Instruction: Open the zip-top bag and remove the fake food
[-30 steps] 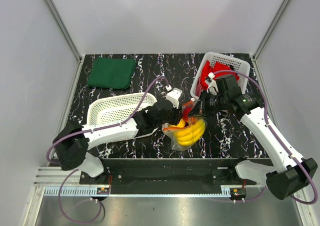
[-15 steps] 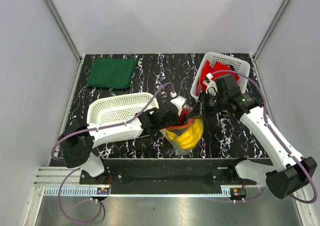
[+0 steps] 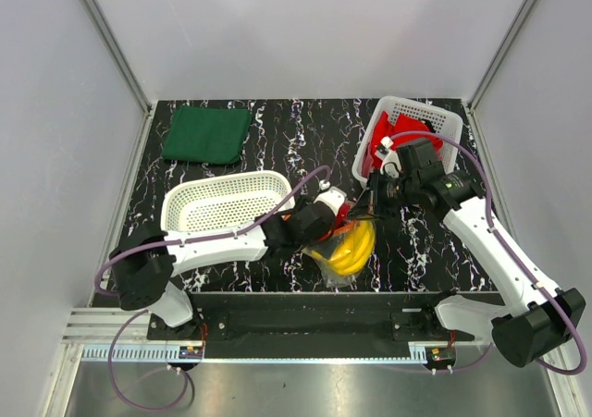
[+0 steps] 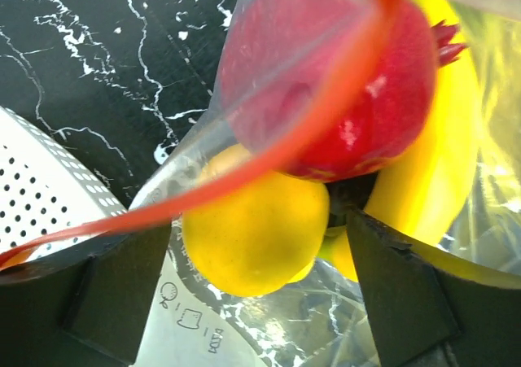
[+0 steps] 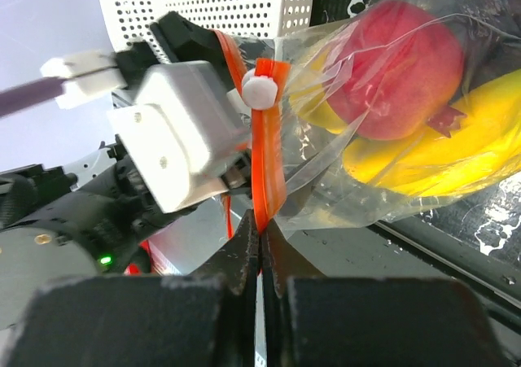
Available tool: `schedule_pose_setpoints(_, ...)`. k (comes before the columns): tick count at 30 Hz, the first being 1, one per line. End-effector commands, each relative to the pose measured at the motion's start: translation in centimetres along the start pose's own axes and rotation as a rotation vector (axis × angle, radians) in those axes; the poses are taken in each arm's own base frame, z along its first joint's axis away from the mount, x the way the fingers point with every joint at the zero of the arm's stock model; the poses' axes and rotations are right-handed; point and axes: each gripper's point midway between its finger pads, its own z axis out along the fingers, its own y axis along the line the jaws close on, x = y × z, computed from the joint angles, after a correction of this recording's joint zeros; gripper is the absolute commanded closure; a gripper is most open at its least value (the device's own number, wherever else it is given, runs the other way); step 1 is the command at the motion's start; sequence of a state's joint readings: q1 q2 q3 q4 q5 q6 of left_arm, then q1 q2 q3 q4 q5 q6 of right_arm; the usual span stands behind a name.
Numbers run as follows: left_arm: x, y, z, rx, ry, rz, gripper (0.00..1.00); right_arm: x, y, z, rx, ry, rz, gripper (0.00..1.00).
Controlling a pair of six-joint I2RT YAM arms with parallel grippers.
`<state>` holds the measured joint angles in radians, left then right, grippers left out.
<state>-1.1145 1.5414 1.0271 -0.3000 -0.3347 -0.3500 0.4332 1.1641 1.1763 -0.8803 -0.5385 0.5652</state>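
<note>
The clear zip-top bag (image 3: pixel 344 255) lies at the front middle of the table, its orange-red zip strip (image 5: pixel 265 151) lifted. My right gripper (image 5: pixel 262 220) is shut on that strip just below the white slider (image 5: pixel 259 90); it also shows in the top view (image 3: pixel 362 208). My left gripper (image 4: pixel 259 230) is open inside the bag's mouth, and in the top view (image 3: pixel 330 214) it sits right beside the right gripper. Its fingers (image 4: pixel 110 290) stand wide on either side of the yellow lemon (image 4: pixel 256 233). A red round fruit (image 4: pixel 350 90) and the yellow banana bunch (image 4: pixel 444 163) lie behind it. No grapes show.
A white mesh basket (image 3: pixel 222 200) lies left of the bag, under my left arm. A second white basket (image 3: pixel 384 112) holding a red cloth (image 3: pixel 404 132) stands at the back right. A green cloth (image 3: pixel 208 133) lies at the back left. The table's front edge is just below the bag.
My left gripper has moved right and down into the bag's mouth. The bag has sagged slightly toward the front edge. My right gripper has held the strip almost still.
</note>
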Motion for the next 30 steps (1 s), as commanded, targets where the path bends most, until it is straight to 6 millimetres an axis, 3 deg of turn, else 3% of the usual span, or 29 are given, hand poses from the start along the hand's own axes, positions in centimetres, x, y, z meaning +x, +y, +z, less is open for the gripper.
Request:
schedule_pose_setpoints(1,2.3,1.4,1.6,-0.068,0.048,0.062,0.14,-1.1,1.0,-0.4,-0.038,-0.07,-0.053,1.0)
schedule_pose_setpoints(6,2.6,0.7,2.8,-0.046,0.056,0.084,0.33,-1.3,1.1,0.1,-0.058,-0.077,-0.04,1.0)
schedule_pose_setpoints(9,2.0,0.7,2.5,-0.042,0.036,0.091,0.46,-1.3,0.8,0.3,-0.045,-0.083,-0.032,1.0)
schedule_pose_setpoints(12,0.7,0.6,1.6,-0.026,-0.007,0.089,0.71,-1.1,0.0,0.6,-0.021,-0.082,-0.027,1.0)
schedule_pose_setpoints(13,0.4,0.6,1.3,-0.022,-0.018,0.088,0.86,-1.1,-0.2,0.7,-0.016,-0.083,-0.024,1.0)
schedule_pose_setpoints(15,-0.6,0.4,0.7,-0.005,-0.043,0.077,0.98,-0.9,-0.8,1.0,0.0,-0.082,-0.016,1.0)
schedule_pose_setpoints(23,-6.3,-1.3,-3.3,0.083,-0.166,-0.009,1.0,-0.5,-1.9,1.1,0.039,-0.093,-0.008,1.0)
schedule_pose_setpoints(30,-10.1,-0.4,-6.4,0.082,-0.258,-0.12,1.0,-1.0,-1.1,-0.2,0.04,-0.119,-0.036,1.0)
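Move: The orange lies right below the left hand between its wide-open fingers, about 4 cm down and 1 cm ahead. The pomegranate is about 4 cm ahead, 5 cm to the right and 4 cm below this hand, and the bananas some 3 cm back, 6 cm right and 6 cm down. From the right hand, which pinches the bag's zip strip, the orange is roughly 8 cm left, 3 cm back and 12 cm below. Down first, about 3 cm through the bag's mouth: the left hand sinks onto the orange while its open fingers close and pinch it from both sides. It pauses briefly, then lifts nearly straight up by some 9 cm, keeping its grip. The right hand still pinches the zip strip and eases down 2 to 3 cm. ##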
